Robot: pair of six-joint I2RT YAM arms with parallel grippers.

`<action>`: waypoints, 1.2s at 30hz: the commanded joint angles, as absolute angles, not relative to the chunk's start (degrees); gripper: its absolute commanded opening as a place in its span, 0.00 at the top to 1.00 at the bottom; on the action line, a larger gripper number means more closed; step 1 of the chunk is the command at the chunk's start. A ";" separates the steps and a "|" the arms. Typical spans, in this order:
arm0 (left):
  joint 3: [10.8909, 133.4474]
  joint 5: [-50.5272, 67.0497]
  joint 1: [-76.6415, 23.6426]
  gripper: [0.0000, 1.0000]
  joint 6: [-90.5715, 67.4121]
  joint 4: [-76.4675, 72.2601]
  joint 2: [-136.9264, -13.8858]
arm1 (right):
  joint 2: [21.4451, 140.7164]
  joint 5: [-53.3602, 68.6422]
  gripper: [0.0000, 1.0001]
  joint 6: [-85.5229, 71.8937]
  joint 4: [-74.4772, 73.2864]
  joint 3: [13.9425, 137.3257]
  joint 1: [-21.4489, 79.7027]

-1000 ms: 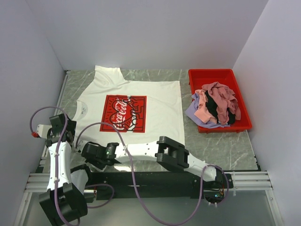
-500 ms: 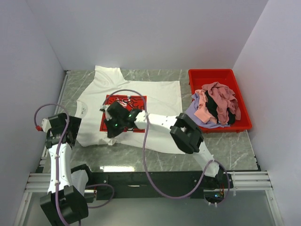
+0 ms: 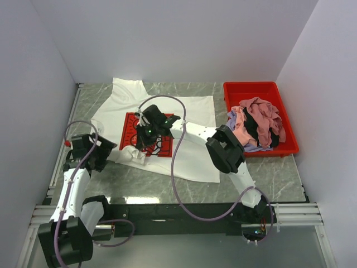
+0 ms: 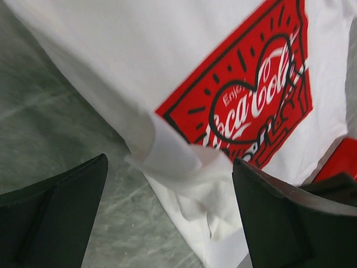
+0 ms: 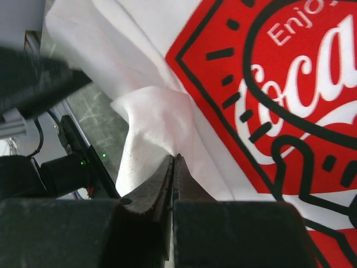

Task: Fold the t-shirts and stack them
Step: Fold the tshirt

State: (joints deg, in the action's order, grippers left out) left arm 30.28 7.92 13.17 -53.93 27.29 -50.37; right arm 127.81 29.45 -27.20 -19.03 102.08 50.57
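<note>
The white t-shirt (image 3: 189, 111) with the red Coca-Cola print (image 3: 162, 146) lies spread on the marble table. My right gripper (image 3: 142, 146) hangs over the print's left part, shut on a pinch of white cloth; in the right wrist view the fabric (image 5: 150, 117) peaks up into the closed jaws (image 5: 174, 159). The lifted corner makes a loose fold (image 4: 173, 159) beside the print (image 4: 251, 106). My left gripper (image 3: 106, 151) is at the shirt's left edge, open, its fingers (image 4: 61, 206) standing either side of that fold without touching it (image 4: 169, 167).
A red bin (image 3: 262, 92) at the back right holds a heap of pink, lavender and dark t-shirts (image 3: 254, 125). White walls close in the table on three sides. Bare marble (image 3: 268, 178) shows in front of the bin and along the near edge.
The right arm swung from the near left corner up over the print, dragging the shirt's corner with it. The left gripper moved right, up to the shirt's edge.
</note>
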 commanded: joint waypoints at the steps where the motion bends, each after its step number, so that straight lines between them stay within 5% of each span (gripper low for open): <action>1: 29.44 6.78 8.19 0.01 -55.54 26.54 -49.13 | 130.60 30.67 1.00 -29.61 -19.24 105.37 49.05; 11: 29.01 1.94 3.78 0.01 -57.30 25.49 -51.68 | 134.82 23.05 0.97 -30.68 -22.93 110.03 45.71; 14: 28.04 1.76 3.69 0.00 -57.48 23.30 -52.29 | 135.18 22.24 0.87 -29.80 -24.79 112.32 45.53; 16: 27.69 2.11 3.60 0.01 -57.83 22.15 -53.52 | 134.48 22.67 0.69 -29.71 -24.08 111.27 45.53; 25: 28.30 3.69 0.62 0.22 -59.24 15.39 -58.88 | 123.34 11.54 0.34 -30.14 -24.44 101.55 44.39; 36: 32.25 0.26 -1.93 0.45 -56.34 13.27 -68.28 | 103.37 2.64 0.30 -33.40 -19.16 78.16 39.38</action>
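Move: The right hand, still pinching the folded-in near sleeve, is bound for a spot on the print about 6 cm ahead, 2 cm to the right and 5 cm below; the print's middle is some 5 cm ahead, 3 cm right and 7 cm down. For the open left hand, the base of the sleeve fold lies about 2 cm ahead, 6 cm right and 7 cm down; the collar is roughly 12 cm ahead, 4 cm left and equally low. Forward some 6 cm and down about 5, the right hand carries the pinched sleeve end onto the print, opens and lets go, then draws off to the right, rising late while turning clockwise some 30 degrees. The left hand shifts right, then sinks towards the sleeve fold, easing slightly forward and farther right, with its fingers about half closed around the crease, not yet gripping. ##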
